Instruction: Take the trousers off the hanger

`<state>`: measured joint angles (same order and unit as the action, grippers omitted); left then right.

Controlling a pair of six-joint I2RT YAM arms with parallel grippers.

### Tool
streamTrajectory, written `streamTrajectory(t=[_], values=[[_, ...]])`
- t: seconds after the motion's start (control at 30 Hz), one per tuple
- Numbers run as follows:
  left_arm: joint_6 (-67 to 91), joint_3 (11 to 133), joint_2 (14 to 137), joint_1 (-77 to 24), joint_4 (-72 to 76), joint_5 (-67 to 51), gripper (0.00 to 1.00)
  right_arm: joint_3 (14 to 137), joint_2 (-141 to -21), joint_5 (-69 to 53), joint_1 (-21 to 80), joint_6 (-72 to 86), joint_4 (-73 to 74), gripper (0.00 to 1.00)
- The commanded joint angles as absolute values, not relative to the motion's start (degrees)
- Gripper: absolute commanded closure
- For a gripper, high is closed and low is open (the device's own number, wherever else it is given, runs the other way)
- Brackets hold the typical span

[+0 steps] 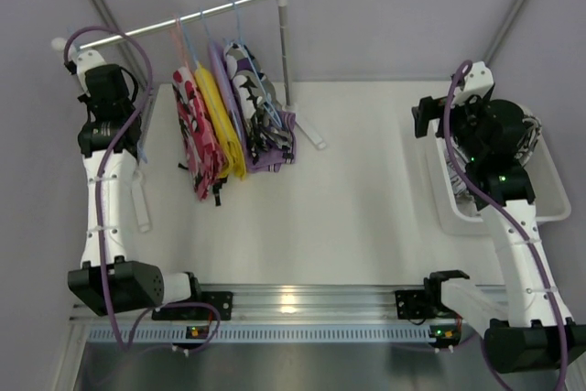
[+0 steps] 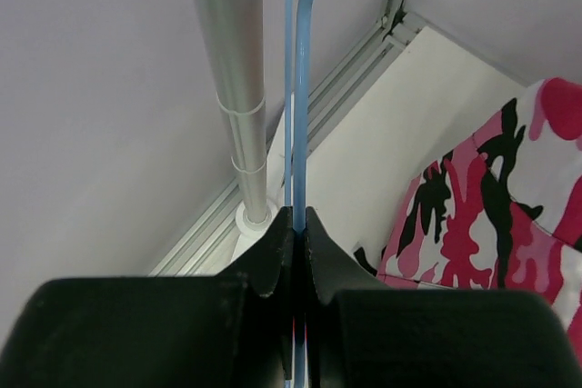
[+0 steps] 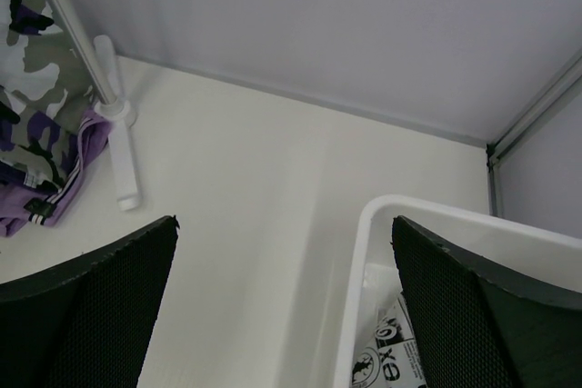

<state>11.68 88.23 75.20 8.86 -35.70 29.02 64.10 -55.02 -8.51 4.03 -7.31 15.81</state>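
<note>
Several trousers hang from the rail (image 1: 174, 23): red-pink camouflage (image 1: 195, 130) on a pink hanger, and yellow (image 1: 220, 121), purple (image 1: 275, 151) and a black-white-grey print (image 1: 249, 75) on blue hangers. My left gripper (image 1: 135, 141) is beside the rack's left end, left of the red-pink trousers (image 2: 491, 215). In the left wrist view it (image 2: 298, 215) is shut on a thin blue hanger (image 2: 301, 88) seen edge-on; I see no cloth on that hanger. My right gripper (image 1: 428, 119) is open and empty (image 3: 284, 224) over the left rim of the white tray (image 3: 364, 252).
The rack's left post (image 2: 232, 61) stands close to the held hanger. Its right post (image 1: 285, 43) and foot (image 3: 123, 161) stand mid-table. The white tray (image 1: 549, 212) at the right holds black-and-white printed cloth (image 3: 386, 361). Grey walls close the back and sides.
</note>
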Motion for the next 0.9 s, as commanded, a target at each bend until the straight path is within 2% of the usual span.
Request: streamTrajectory(t=[0.0,0.23,0.37,0.4,0.5,0.63,0.83,0.87], values=[[13.8,86.8,75.5,11.2,-32.3,25.2,1.00,68.0,-55.5,-9.3,4.9,-6.9,17.7,0.01],[14.8,82.6,72.3,11.3,-32.7,20.9,1.00,68.5,-54.9,-9.2,5.0,-6.6,18.7,0.00],[15.6,80.2,69.7,11.3,-33.9,18.8,0.82,68.6,-54.5,-9.2,5.0,-6.9,18.9,0.01],[15.6,79.8,69.0,11.3,-33.8,18.3,0.71,68.6,-54.3,-9.2,5.1,-6.8,18.8,0.00],[14.2,79.0,65.9,11.3,-33.5,15.0,0.54,68.4,-54.1,-9.3,5.1,-6.9,18.8,0.00],[11.6,83.2,61.5,11.2,-35.5,11.8,0.42,68.1,-53.9,-9.4,5.1,-6.6,18.6,0.00],[7.8,89.4,55.6,11.2,-44.2,9.9,0.34,68.5,-54.2,-9.7,5.2,-5.7,18.4,0.00],[6.9,90.7,54.8,11.2,-45.1,9.1,0.29,68.6,-54.5,-9.8,5.2,-5.6,18.3,0.00]])
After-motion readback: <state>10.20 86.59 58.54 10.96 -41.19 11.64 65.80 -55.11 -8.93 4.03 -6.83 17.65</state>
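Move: Just beside the left fingers, which are shut on the empty blue hanger, is the rail's left end: about 2 cm ahead, 2 cm to the left and some 5 cm above. The pink camo trousers hang about 20 cm to the right, 6 cm farther out and 10 cm lower; the yellow trousers are at that same height, some 24 cm right and 8 cm ahead. From the idle right hand, the rail's left end lies roughly 70 cm to the left, 4 cm ahead and 5 cm above. Sinking about 3.5 cm beside the left post, the left hand sets the empty hanger's hook down on the rail's left end, and its fingers open to let go near the bottom. Still opening, it then backs away and to the right, climbing some 9 cm clear of the hanger as the wrist turns about 15 degrees clockwise and tips up a little. ##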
